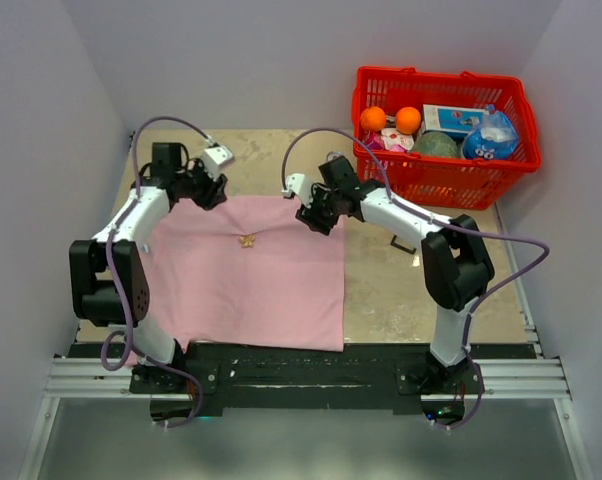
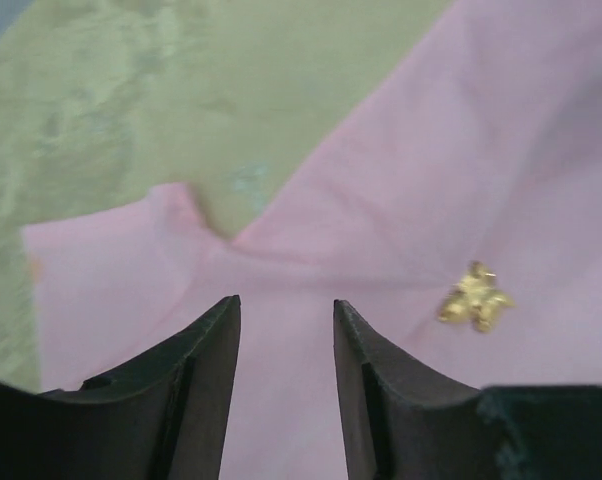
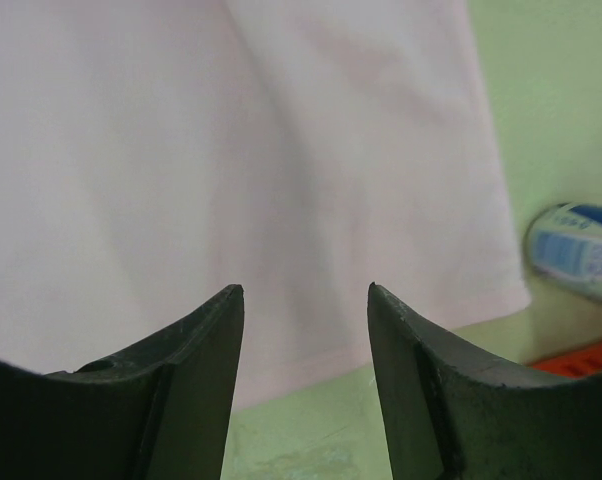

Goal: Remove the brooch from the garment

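The pink garment [image 1: 261,280] lies spread flat on the table. A small golden brooch [image 1: 247,240] sits on its upper middle; the left wrist view shows the brooch [image 2: 476,298] to the right of my fingers. My left gripper [image 1: 209,192] hovers over the garment's far left corner, open, with only pink garment [image 2: 401,180] between its fingers. At the far right corner my right gripper [image 1: 314,217] is also open and empty, over the garment [image 3: 231,170] edge.
A red basket [image 1: 443,172] stands at the back right, holding two oranges [image 1: 391,119], a box and packets. The basket's red rim [image 3: 586,358] and a blue-and-white can [image 3: 579,250] show in the right wrist view. Bare tan tabletop [image 1: 401,290] lies right of the garment.
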Robot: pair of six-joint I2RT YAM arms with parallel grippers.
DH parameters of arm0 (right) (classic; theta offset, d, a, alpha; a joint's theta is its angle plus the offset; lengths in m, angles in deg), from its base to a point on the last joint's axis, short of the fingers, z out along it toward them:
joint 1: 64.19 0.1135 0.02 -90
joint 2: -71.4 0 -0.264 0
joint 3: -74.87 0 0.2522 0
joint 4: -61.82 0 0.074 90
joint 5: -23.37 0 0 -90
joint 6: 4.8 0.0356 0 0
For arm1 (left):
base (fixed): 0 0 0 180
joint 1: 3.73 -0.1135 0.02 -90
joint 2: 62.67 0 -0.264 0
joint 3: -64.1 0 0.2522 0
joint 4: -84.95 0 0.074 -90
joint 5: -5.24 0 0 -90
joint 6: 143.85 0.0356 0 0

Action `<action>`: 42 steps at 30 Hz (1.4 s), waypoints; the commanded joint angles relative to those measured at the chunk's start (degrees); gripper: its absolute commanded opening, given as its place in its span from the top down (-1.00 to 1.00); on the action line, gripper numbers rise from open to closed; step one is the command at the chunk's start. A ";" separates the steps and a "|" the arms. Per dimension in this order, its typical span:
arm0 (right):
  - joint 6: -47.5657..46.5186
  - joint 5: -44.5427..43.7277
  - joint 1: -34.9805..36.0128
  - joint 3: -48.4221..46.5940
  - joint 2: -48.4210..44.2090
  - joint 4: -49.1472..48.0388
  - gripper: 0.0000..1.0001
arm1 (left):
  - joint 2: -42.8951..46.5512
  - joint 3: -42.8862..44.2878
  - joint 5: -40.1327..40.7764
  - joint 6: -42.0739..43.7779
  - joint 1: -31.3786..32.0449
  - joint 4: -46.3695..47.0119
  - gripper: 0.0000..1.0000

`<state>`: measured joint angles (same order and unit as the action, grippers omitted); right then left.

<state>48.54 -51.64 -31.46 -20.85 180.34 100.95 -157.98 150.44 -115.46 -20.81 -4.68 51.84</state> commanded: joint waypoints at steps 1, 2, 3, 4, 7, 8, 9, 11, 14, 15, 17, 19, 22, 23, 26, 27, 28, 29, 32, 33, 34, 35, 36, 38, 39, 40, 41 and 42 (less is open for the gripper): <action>3.53 2.07 0.14 -3.13 1.18 -1.72 -0.11 | -1.99 -3.49 -7.44 -0.94 4.55 -7.19 0.13; 3.62 2.24 0.14 -2.95 0.83 -1.90 -0.11 | -1.81 -4.36 -7.36 -3.48 4.90 -5.80 0.14; 3.71 2.24 0.14 -2.17 0.05 -2.42 -0.11 | -0.77 -5.50 -6.84 -4.98 5.43 -4.56 0.14; 4.05 2.24 0.14 -1.81 -0.40 -2.60 -0.11 | -0.32 -7.86 -6.14 -6.48 5.69 -3.33 0.15; 4.50 1.81 0.32 -0.05 -1.98 -2.95 -0.11 | -0.84 -9.91 -3.76 -11.66 6.75 -2.00 0.16; 4.41 1.72 0.14 0.47 -2.33 -3.04 -0.11 | -1.28 -10.08 -2.28 -12.90 6.93 -2.09 0.16; 4.41 1.63 0.14 1.00 -2.60 -2.87 -0.11 | -2.42 -10.09 -1.56 -14.21 7.01 -2.09 0.16; 4.15 1.63 0.23 1.62 -3.39 -2.69 -0.11 | -3.21 -10.17 -0.68 -17.38 7.02 -1.83 0.11; 4.15 1.63 0.23 2.41 -4.00 -2.60 -0.11 | -3.92 -10.88 -1.46 -20.37 7.02 0.10 0.09; 4.23 1.63 0.32 2.67 -4.18 -2.60 -0.12 | -4.44 -10.96 -1.73 -21.08 7.02 0.54 0.09; 4.23 1.54 0.32 2.85 -4.09 -2.69 -0.12 | -5.32 -10.61 -1.91 -23.62 7.02 1.25 0.09; 4.06 1.54 0.49 3.03 -4.18 -2.60 -0.11 | -6.64 -9.91 -1.82 -25.81 7.02 1.34 0.09; 4.06 1.54 0.40 2.94 -4.00 -2.86 -0.12 | -7.96 -9.38 -0.86 -27.49 7.02 1.51 0.10; 4.14 1.54 0.40 2.76 -3.92 -2.95 -0.12 | -8.23 -9.12 -0.77 -27.67 7.10 1.43 0.11; 4.32 1.72 0.40 2.76 -3.57 -3.22 -0.12 | -9.46 -8.51 -0.77 -28.03 7.36 0.81 0.17; 4.50 1.80 0.49 2.76 -3.48 -3.39 -0.12 | -10.07 -7.98 -0.94 -27.94 7.37 0.55 0.18; 4.41 1.80 0.49 2.68 -3.30 -3.39 -0.12 | -10.33 -7.72 -1.20 -27.68 7.45 0.28 0.21; 4.58 1.80 0.49 2.59 -3.21 -3.48 -0.12 | -10.69 -7.36 -1.47 -27.76 7.63 -0.24 0.25; 4.67 1.72 0.49 2.50 -2.95 -3.57 -0.12 | -11.48 -6.66 -1.56 -27.50 8.07 -0.68 0.34; 4.59 1.63 0.49 2.41 -2.95 -3.57 -0.12 | -11.57 -6.48 -1.47 -27.41 8.16 -0.68 0.37; 4.58 1.63 0.49 2.41 -2.95 -3.57 -0.12 | -11.65 -6.31 -1.38 -27.32 8.33 -0.86 0.45; 4.58 1.54 0.49 2.32 -2.86 -3.66 -0.12 | -12.00 -6.13 -1.03 -27.24 8.59 -1.12 0.49; 4.67 1.54 0.58 2.41 -2.77 -3.66 -0.12 | -12.27 -5.52 -0.86 -27.24 8.68 -1.39 0.52; 4.67 1.45 0.49 2.50 -2.69 -3.66 -0.12 | -12.97 -4.99 -0.16 -27.06 8.95 -2.09 0.60; 4.67 1.37 0.49 2.41 -2.69 -3.74 -0.12 | -13.06 -4.47 0.20 -27.06 9.04 -2.18 0.62; 4.59 1.28 0.49 2.41 -2.69 -3.66 -0.12 | -12.89 -4.29 0.72 -27.15 9.12 -2.53 0.64; 4.58 1.28 0.58 2.50 -2.77 -3.74 -0.12 | -12.54 -4.11 2.21 -27.32 9.39 -2.44 0.65; 4.50 1.19 0.49 2.41 -2.77 -3.74 -0.12 | -12.36 -3.85 2.74 -27.24 9.48 -2.44 0.66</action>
<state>52.25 -50.62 -31.20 -18.03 179.31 98.69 -170.68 144.03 -115.44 -47.39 4.06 49.52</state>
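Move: The brooch lies on the spread garment about 8 cm back from the left hand, 8 cm to its right and 14 cm below. The garment's middle is roughly 7 cm nearer the base than the brooch, in line with it; the soda can stands some 20 cm right of the brooch and 13 cm farther out. From the right hand, the brooch is about 17 cm to the left, 2 cm back and 7 cm down. To the brooch, the left hand comes down some 13 cm, first sweeping back and right about 8 cm by 6 cm as it sinks, then dropping nearly straight while its fingers tip about 35 degrees further down. Low over the garment, it narrows its half-open fingers until nearly shut at the brooch's near edge, the tips apparently touching metal. ##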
